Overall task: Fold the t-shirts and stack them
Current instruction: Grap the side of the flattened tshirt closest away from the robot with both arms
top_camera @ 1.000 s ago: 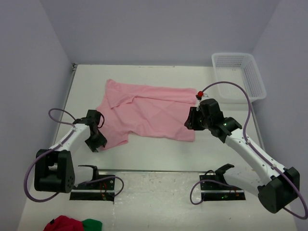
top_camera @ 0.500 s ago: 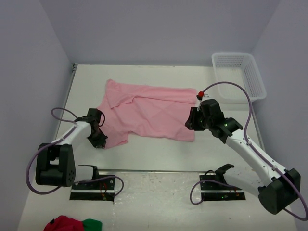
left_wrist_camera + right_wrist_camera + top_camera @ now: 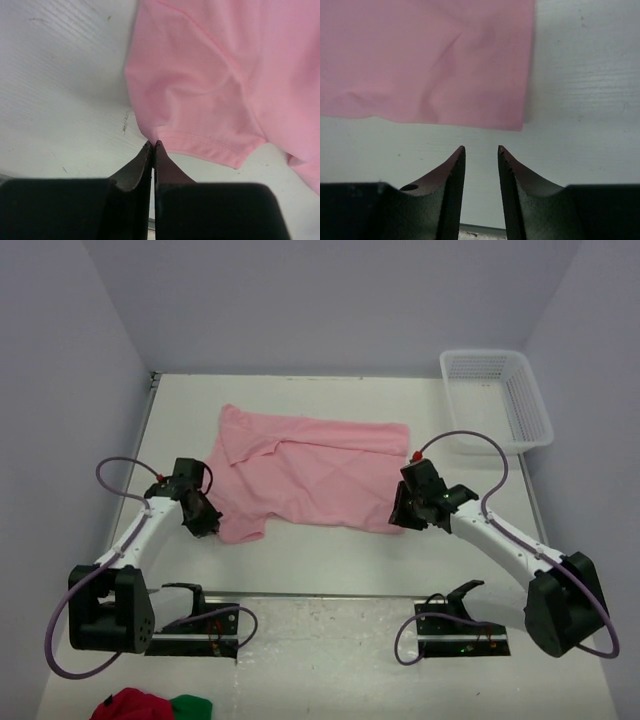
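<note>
A pink t-shirt (image 3: 310, 475) lies partly folded on the white table, its collar end to the left. My left gripper (image 3: 207, 524) is low at the shirt's near left sleeve. In the left wrist view its jaws are pressed together at the tips (image 3: 154, 145), pinching the edge of the t-shirt (image 3: 225, 75) by the sleeve hem. My right gripper (image 3: 400, 519) sits just off the shirt's near right corner. In the right wrist view it (image 3: 481, 148) stands open over bare table, the t-shirt (image 3: 420, 60) a short way beyond its fingertips.
A white mesh basket (image 3: 500, 400) stands at the back right of the table. Red and green cloth (image 3: 150, 707) lies off the front left edge. Walls close in the left, back and right sides.
My left gripper has shut on the shirt's sleeve edge. My right gripper has drawn back from over the shirt's right edge to just off its near corner, dropping lower.
</note>
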You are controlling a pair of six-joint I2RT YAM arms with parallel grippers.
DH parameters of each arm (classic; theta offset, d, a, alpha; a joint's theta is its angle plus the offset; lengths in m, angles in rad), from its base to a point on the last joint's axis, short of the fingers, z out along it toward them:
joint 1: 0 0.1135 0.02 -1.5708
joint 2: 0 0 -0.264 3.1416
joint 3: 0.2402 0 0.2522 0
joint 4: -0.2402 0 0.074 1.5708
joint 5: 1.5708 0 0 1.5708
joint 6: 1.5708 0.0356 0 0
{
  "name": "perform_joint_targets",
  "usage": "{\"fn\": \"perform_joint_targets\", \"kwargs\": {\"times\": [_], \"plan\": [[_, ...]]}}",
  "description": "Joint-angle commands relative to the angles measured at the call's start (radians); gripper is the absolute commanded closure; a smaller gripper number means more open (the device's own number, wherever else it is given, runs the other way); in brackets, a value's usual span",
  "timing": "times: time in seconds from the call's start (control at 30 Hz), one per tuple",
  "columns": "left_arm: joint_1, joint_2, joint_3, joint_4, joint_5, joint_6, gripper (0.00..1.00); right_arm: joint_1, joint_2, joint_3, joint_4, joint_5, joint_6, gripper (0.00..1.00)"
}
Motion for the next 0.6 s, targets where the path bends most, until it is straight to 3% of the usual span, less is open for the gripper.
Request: {"fn": "perform_joint_targets", "kwargs": {"times": [0.0, 0.57], "plan": [[0.014, -0.059, 0.041, -0.009, 0.014, 0.032, 1.0, 0.002, 0.046, -0.025, 0.002, 0.042, 0.09, 0.66], [0.019, -0.135, 0.044, 0.036, 0.014, 0.123, 1.0, -0.005, 0.181, -0.045, -0.041, 0.124, 0.182, 0.66]]}}
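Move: The shirt's near right corner, which my open right hand is going for, lies some 7 cm below it, about 1 cm back and 2 cm to the right. The shirt's far right corner is about 25 cm ahead and 3 cm right of that hand, the white basket roughly 30 cm ahead and 23 cm right. From my left hand, already pinching the near left sleeve, the near right corner is about 45 cm to the right and level with it; the cuff's free corner is some 12 cm right, 2 cm back. I sink my right hand about 5.5 cm onto the shirt's near right corner, easing a little back and to the right, slowing as I near it. The wrist tips some 10 degrees further down and turns slightly clockwise; the fingers stay part open. Meanwhile my left hand keeps its shut grip on the sleeve and lifts it about 3 cm, slightly forward. ##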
